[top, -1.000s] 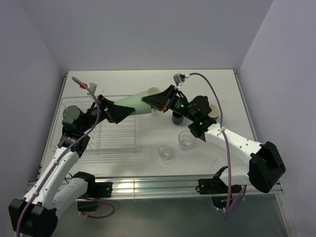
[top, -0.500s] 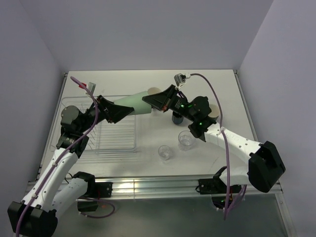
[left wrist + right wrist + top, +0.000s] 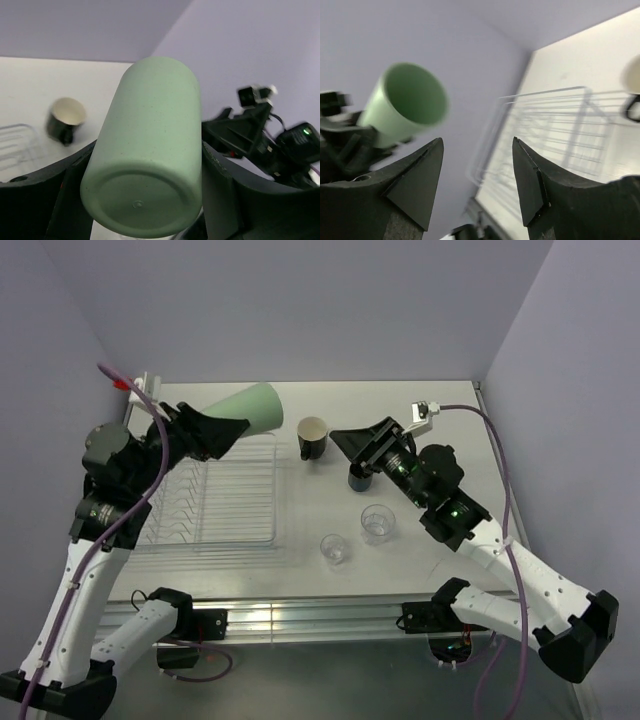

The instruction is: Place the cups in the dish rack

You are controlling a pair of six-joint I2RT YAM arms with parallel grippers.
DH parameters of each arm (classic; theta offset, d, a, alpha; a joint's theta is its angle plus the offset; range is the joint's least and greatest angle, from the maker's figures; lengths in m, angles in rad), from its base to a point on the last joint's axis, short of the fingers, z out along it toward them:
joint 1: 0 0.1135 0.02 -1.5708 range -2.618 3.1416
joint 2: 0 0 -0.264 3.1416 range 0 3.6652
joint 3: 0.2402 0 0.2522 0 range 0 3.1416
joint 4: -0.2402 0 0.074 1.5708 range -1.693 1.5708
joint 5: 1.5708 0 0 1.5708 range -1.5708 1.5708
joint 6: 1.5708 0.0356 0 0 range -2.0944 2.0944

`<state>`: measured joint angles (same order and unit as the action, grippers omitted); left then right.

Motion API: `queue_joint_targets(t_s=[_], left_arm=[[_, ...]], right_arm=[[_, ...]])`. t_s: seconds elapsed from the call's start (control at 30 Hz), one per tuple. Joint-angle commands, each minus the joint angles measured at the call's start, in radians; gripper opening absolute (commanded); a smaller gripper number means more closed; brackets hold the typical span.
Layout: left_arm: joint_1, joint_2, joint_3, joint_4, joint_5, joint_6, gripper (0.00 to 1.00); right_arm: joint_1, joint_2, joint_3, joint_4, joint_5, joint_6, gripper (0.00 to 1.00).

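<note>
My left gripper (image 3: 232, 426) is shut on the mint green tumbler (image 3: 250, 408), held tilted in the air above the far side of the clear dish rack (image 3: 215, 502). In the left wrist view the tumbler's base (image 3: 145, 195) fills the space between my fingers (image 3: 216, 170). My right gripper (image 3: 346, 440) is open and empty, to the right of the black mug (image 3: 313, 437). The navy mug (image 3: 357, 480) stands partly behind it. Two clear tumblers (image 3: 376, 523) (image 3: 335, 548) stand near the front. The dark green mug is hidden.
The right wrist view shows the tumbler's open mouth (image 3: 415, 100), the rack (image 3: 555, 125) and the black mug (image 3: 632, 85) at the right edge. The left wrist view shows the black mug (image 3: 65, 117) and the right gripper (image 3: 240, 132). Walls enclose the table.
My right gripper has let go of the mint tumbler and drawn back to the right. My left arm has carried the tumbler up and to the left, over the rack's far side.
</note>
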<state>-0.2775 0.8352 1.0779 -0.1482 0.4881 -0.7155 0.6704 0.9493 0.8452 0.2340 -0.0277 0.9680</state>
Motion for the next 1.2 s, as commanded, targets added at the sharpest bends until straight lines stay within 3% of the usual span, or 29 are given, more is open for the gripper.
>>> queue_joint_targets(t_s=[0.0,0.03,0.2,0.57,0.9,1.17], left_arm=[[-0.002,0.06,0.18,-0.311,-0.271,0.165,0.0],[-0.002,0.109,0.207,-0.355,-0.354,0.203,0.0],[-0.002,0.269,0.284,-0.508,-0.427,0.286,0.0],[-0.018,0.488,0.28,-0.562,-0.487,0.343,0.0],[-0.103,0.697,0.344,-0.643,-0.675,0.337,0.0],[-0.127,0.806,0.379,-0.62,-0.701,0.314,0.0]], right_arm=[[0.0,-0.047,0.057,-0.223,0.193,-0.127,0.65],[0.0,-0.052,0.067,-0.257,0.21,-0.141,0.65],[0.001,-0.055,0.144,-0.406,0.273,-0.231,0.66],[0.0,-0.07,0.18,-0.496,0.298,-0.293,0.66],[0.001,-0.06,0.219,-0.535,0.252,-0.31,0.67],[0.001,-0.087,0.229,-0.562,0.256,-0.319,0.67]])
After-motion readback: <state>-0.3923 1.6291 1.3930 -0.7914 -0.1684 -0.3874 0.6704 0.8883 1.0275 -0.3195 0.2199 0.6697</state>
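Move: My left hand holds the green cup high up. Its place in the dish rack, inside the far right corner, lies about 11 cm ahead, 5 cm to the left and some 33 cm below. From that place the brown mug stands roughly 16 cm farther out and 17 cm to the right, and the dark cup about 3 cm farther out and 31 cm right. From my empty right hand the rack place is about 27 cm left, 9 cm ahead and 29 cm down. I swing the green cup forward and a little left in my left hand, then take it steeply down into the rack's far right corner, about 27 cm lower in all. My wrist turns some 70 degrees on the way, from level and forward-right to steeply down, mouth of the cup leading; my fingers keep their grip. My open right hand shifts about 6 cm right, away from the rack, sinking slightly and rolling. ##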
